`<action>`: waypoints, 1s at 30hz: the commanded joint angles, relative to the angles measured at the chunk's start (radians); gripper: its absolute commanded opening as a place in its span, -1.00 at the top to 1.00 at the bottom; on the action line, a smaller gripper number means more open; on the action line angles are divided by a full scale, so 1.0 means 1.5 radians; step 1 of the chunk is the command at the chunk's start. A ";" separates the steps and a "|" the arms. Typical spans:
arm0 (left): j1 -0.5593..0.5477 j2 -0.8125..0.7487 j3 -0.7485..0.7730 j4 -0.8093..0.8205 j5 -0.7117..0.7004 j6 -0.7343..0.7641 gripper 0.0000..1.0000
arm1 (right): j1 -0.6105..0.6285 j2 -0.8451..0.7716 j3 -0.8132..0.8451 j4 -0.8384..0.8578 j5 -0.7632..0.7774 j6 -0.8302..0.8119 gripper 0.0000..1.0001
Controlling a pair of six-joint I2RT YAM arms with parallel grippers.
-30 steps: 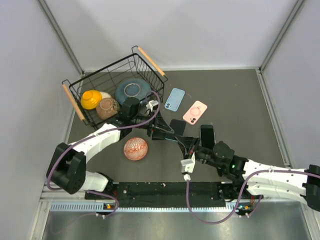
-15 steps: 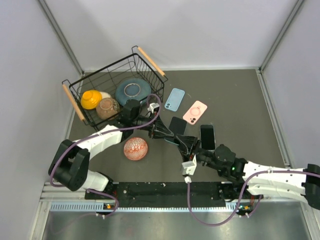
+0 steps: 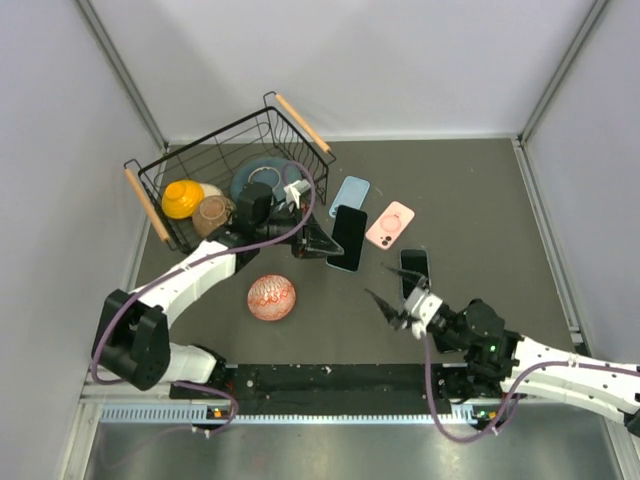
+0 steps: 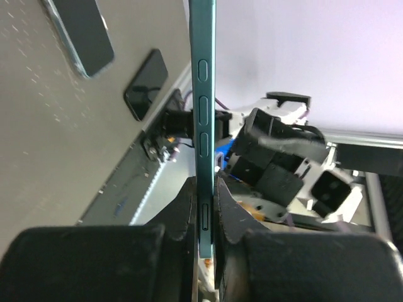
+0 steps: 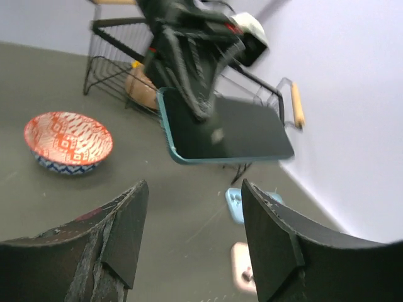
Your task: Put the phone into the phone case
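Observation:
My left gripper is shut on the phone, a dark-screened handset with a teal rim, and holds it above the table. In the left wrist view the phone stands edge-on, clamped between both fingers. A light blue phone case lies back-up just beyond it, partly hidden by it. A pink phone case lies to its right. My right gripper is open and empty, nearer the front. From the right wrist the phone hangs ahead, with the blue case below.
A second black phone lies flat beside my right gripper. A red patterned bowl sits front left. A black wire basket with wooden handles, holding several bowls, stands at the back left.
The phone passed from my right gripper to my left. The left shut on it and carried it back toward the blue case. The right opened and drew away to the right.

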 commanded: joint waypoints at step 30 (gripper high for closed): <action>0.017 -0.347 -0.013 -0.288 -0.353 0.458 1.00 | -0.537 0.886 0.858 -0.704 -0.019 0.832 -0.98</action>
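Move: My right hand, empty and half open, has the pink phone case about 28 cm ahead and 7 cm to its right, on the table some 22 cm below. From that case, the black phone lies roughly 14 cm nearer me and 6 cm farther right, the blue case 7 cm farther out and 12 cm left. For my left hand, still gripping the phone in its teal case, the pink case is about 21 cm ahead and 15 cm right; the red bowl is level with it, 15 cm left, also on the table. I swing my right hand away from the cased phone, some 26 cm forward and 10 cm right, rising a little before sinking about 13 cm net towards the pink case. It turns until the fingers point steeply down and forward, and they spread fully. My left hand keeps its pinch and carries the phone about 9 cm left towards the red bowl, its fingers swinging round to point more forward and down. ##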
